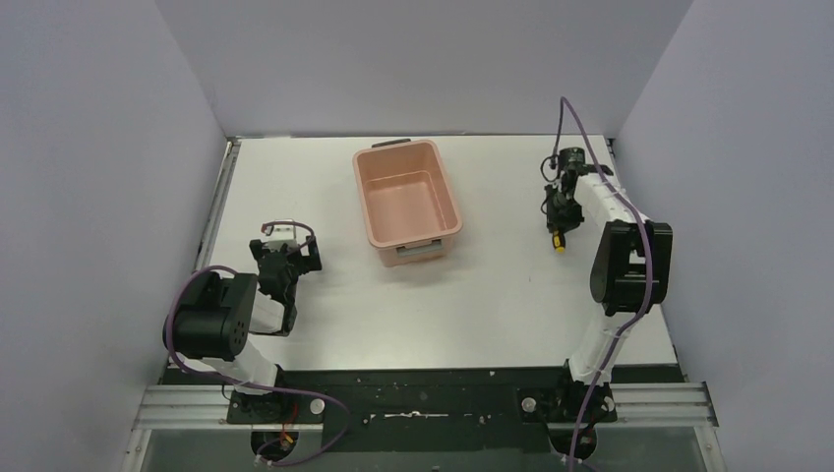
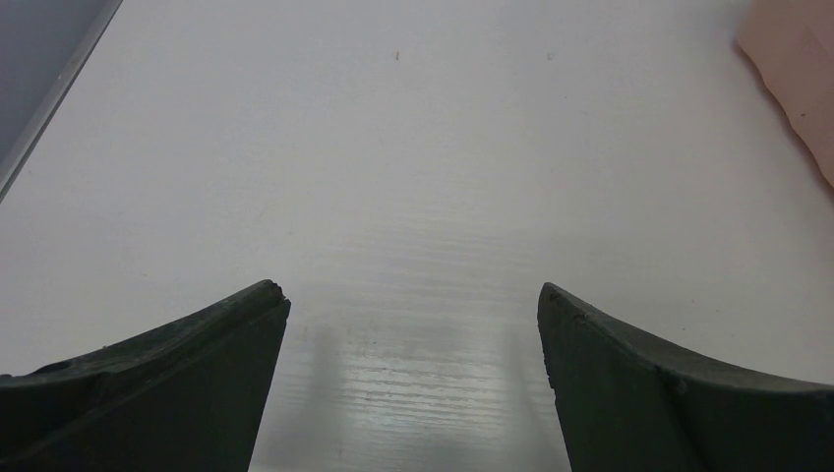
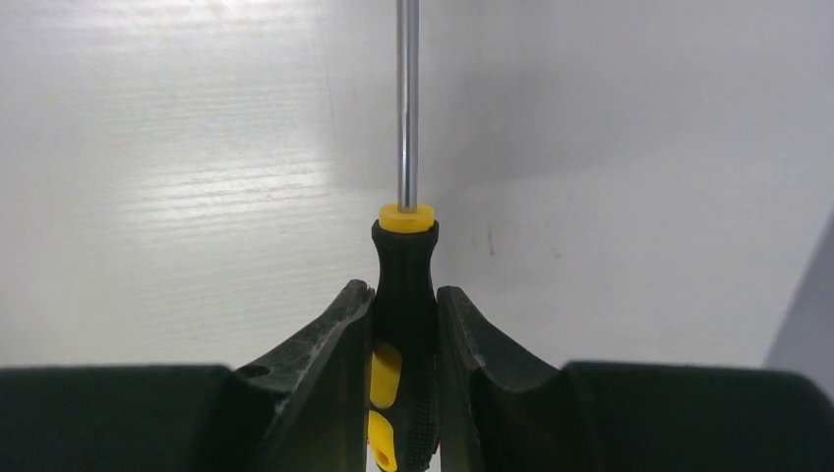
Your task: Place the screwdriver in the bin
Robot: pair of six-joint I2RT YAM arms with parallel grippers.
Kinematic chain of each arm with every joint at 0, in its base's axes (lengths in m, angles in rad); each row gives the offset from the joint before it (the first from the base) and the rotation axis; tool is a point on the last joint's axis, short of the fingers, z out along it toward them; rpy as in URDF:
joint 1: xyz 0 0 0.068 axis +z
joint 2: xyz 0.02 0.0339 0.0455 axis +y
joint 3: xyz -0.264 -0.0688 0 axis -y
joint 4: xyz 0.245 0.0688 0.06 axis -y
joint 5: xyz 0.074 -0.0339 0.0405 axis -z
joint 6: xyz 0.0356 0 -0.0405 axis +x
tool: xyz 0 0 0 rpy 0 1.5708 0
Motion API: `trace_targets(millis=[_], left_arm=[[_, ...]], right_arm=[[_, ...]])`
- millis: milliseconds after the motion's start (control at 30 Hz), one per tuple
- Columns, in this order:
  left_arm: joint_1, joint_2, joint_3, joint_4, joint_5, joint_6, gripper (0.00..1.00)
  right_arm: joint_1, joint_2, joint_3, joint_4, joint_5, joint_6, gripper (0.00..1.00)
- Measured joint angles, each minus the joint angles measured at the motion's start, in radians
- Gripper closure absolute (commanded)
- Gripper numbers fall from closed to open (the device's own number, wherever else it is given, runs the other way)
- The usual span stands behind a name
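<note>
The screwdriver [image 3: 404,295] has a black-and-yellow handle and a thin metal shaft that runs up out of the right wrist view. My right gripper [image 3: 404,291] is shut on its handle, both jaws pressed against it. From above, that gripper [image 1: 558,218] sits low over the table at the right, and the handle's yellow end [image 1: 560,246] pokes out toward me. The salmon-pink bin [image 1: 447,199] stands empty at the table's back centre, well to the left of that gripper. My left gripper [image 2: 413,295] is open over bare table, with the bin's edge [image 2: 802,79] at its far right.
Grey walls close in the table on the left, back and right. The right wall stands close beside my right arm [image 1: 629,261]. The left arm [image 1: 231,315] is folded near the front left. A metal rail [image 1: 218,211] runs along the table's left edge.
</note>
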Motion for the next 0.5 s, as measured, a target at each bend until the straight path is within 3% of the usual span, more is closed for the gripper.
trace_targets(millis=[133,267,367,500], left_arm=[[0.0,0.0,0.0,0.0,0.0,0.0,0.03],[0.0,0.0,0.0,0.0,0.0,0.0,0.03],[0.0,0.0,0.0,0.0,0.0,0.0,0.03],[0.0,0.0,0.0,0.0,0.0,0.0,0.03]], right_arm=[[0.0,0.019,0.349,-0.23,0.02,0.003,1.0],[0.0,0.013,0.647,-0.321,0.051,0.053,1.0],[0.01,-0.005,0.723,-0.339,0.053,0.111,1.0],[0.089,-0.014,0.703,-0.308,0.047,0.197,1.0]])
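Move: The right hand already grips the screwdriver by its handle, barely clear of the table, with the blade pointing ahead so that the tool's middle sits about 5 cm ahead and 1 cm to the left, level with the grip. The pink bin it is bound for lies some 35 cm to this hand's left and 10 cm ahead, its middle about 2 cm higher. From the idle left hand, the bin is roughly 27 cm to the right, 13 cm ahead and 2 cm up. Straight up and somewhat forward, fast, the right hand carries the held screwdriver about 22 cm higher, above the bin's rim level, while the wrist tips the fingers outward by some 25 degrees. The climb then levels off and the hand begins to swing left, to the bin's side, with the pinch on the handle kept. ##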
